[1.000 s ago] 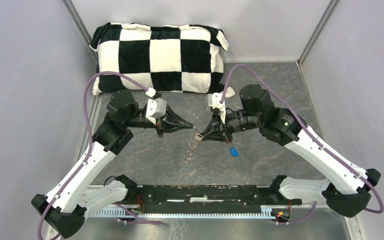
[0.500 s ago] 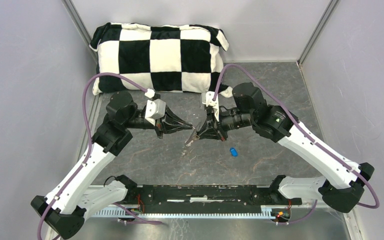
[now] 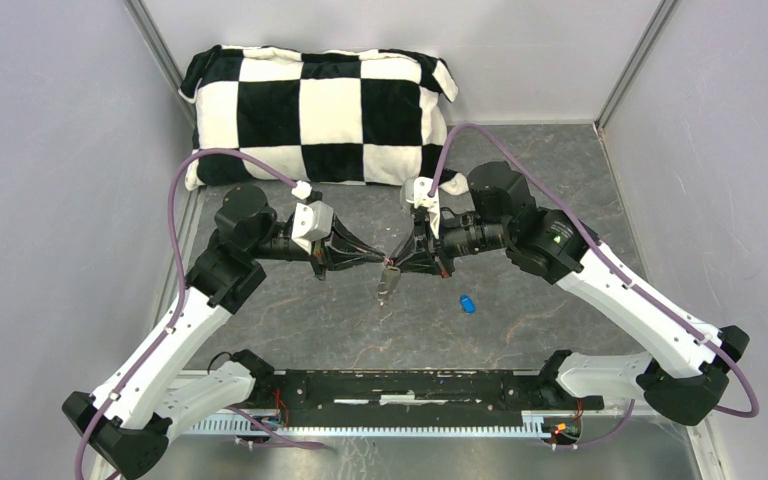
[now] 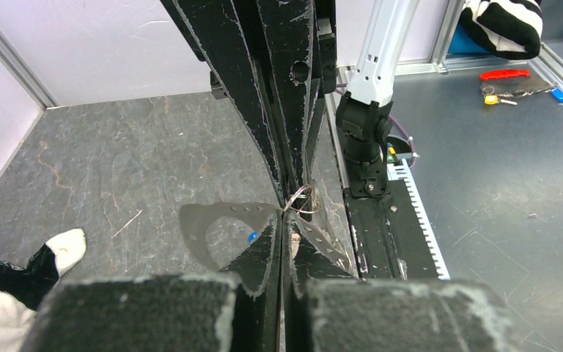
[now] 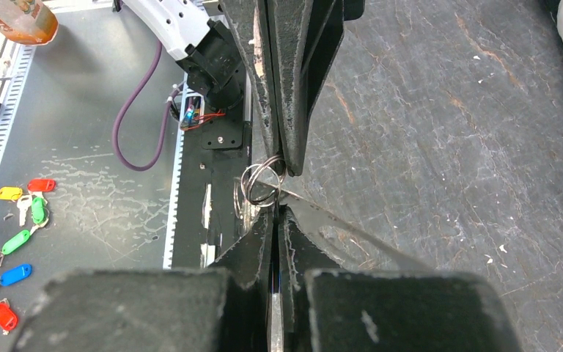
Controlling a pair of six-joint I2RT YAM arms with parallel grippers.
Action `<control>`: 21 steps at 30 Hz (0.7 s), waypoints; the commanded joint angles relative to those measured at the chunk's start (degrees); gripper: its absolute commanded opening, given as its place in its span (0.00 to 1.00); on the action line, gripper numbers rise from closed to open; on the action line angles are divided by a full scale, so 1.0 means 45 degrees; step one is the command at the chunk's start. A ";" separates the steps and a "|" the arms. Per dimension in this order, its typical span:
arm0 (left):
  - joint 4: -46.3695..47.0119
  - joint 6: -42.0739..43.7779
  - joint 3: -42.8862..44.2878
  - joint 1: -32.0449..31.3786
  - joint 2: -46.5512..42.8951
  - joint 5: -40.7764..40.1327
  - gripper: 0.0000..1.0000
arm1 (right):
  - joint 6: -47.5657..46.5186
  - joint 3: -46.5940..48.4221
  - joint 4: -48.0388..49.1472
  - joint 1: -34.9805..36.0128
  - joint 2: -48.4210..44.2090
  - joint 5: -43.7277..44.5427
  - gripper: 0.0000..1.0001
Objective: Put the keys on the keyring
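My left gripper (image 3: 384, 260) and right gripper (image 3: 396, 262) meet tip to tip above the middle of the table, both shut. The keyring (image 3: 385, 285), a thin silvery wire ring, hangs just below where they meet. In the right wrist view the keyring (image 5: 259, 183) has its wire pinched at my right gripper (image 5: 275, 209), with the left fingertips (image 5: 282, 158) on it from above. In the left wrist view the keyring (image 4: 302, 199) sits at my left gripper (image 4: 286, 218). The blue-headed key (image 3: 468, 304) lies on the table to the right, apart from both grippers. I cannot make out the black-headed key.
A black-and-white checked cushion (image 3: 320, 115) lies at the back. Grey walls stand on both sides. The black base rail (image 3: 400, 385) runs along the near edge. Several coloured key tags (image 5: 16, 220) lie on the metal bench beyond it.
My right gripper has moved only slightly with the keyring, its tips still at my left gripper's tips. The left arm has barely moved. The blue key has stayed put.
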 commanded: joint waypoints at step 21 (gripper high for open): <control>0.1012 -0.1319 -0.0533 -0.0021 -0.0451 -0.5565 0.02 | 0.0068 -0.1874 0.2007 0.0069 -0.2032 0.4524 0.98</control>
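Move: Between the two sets of fingertips, about 1 cm off each hand point, small split rings at the edge of the keyring are already gripped. The keyring, a flat grey plate, lies roughly 3 cm below both hands and 1 cm ahead, some 2 cm to the left hand's right and 1 cm to the right hand's left. The blue-tagged key lies on the table, about 34 cm below both, 3 cm farther out, 15 cm right of the left hand and 14 cm right of the right. Letting go of the ring end, the right fingers spread from shut to fully open while that hand backs off about 3.5 cm forward and as far to its right, turning some 15 degrees clockwise. The left hand keeps its pinch on the small ring and swings the keyring forward about 5 cm, turning counter-clockwise by a similar angle and dipping slightly at the end. ##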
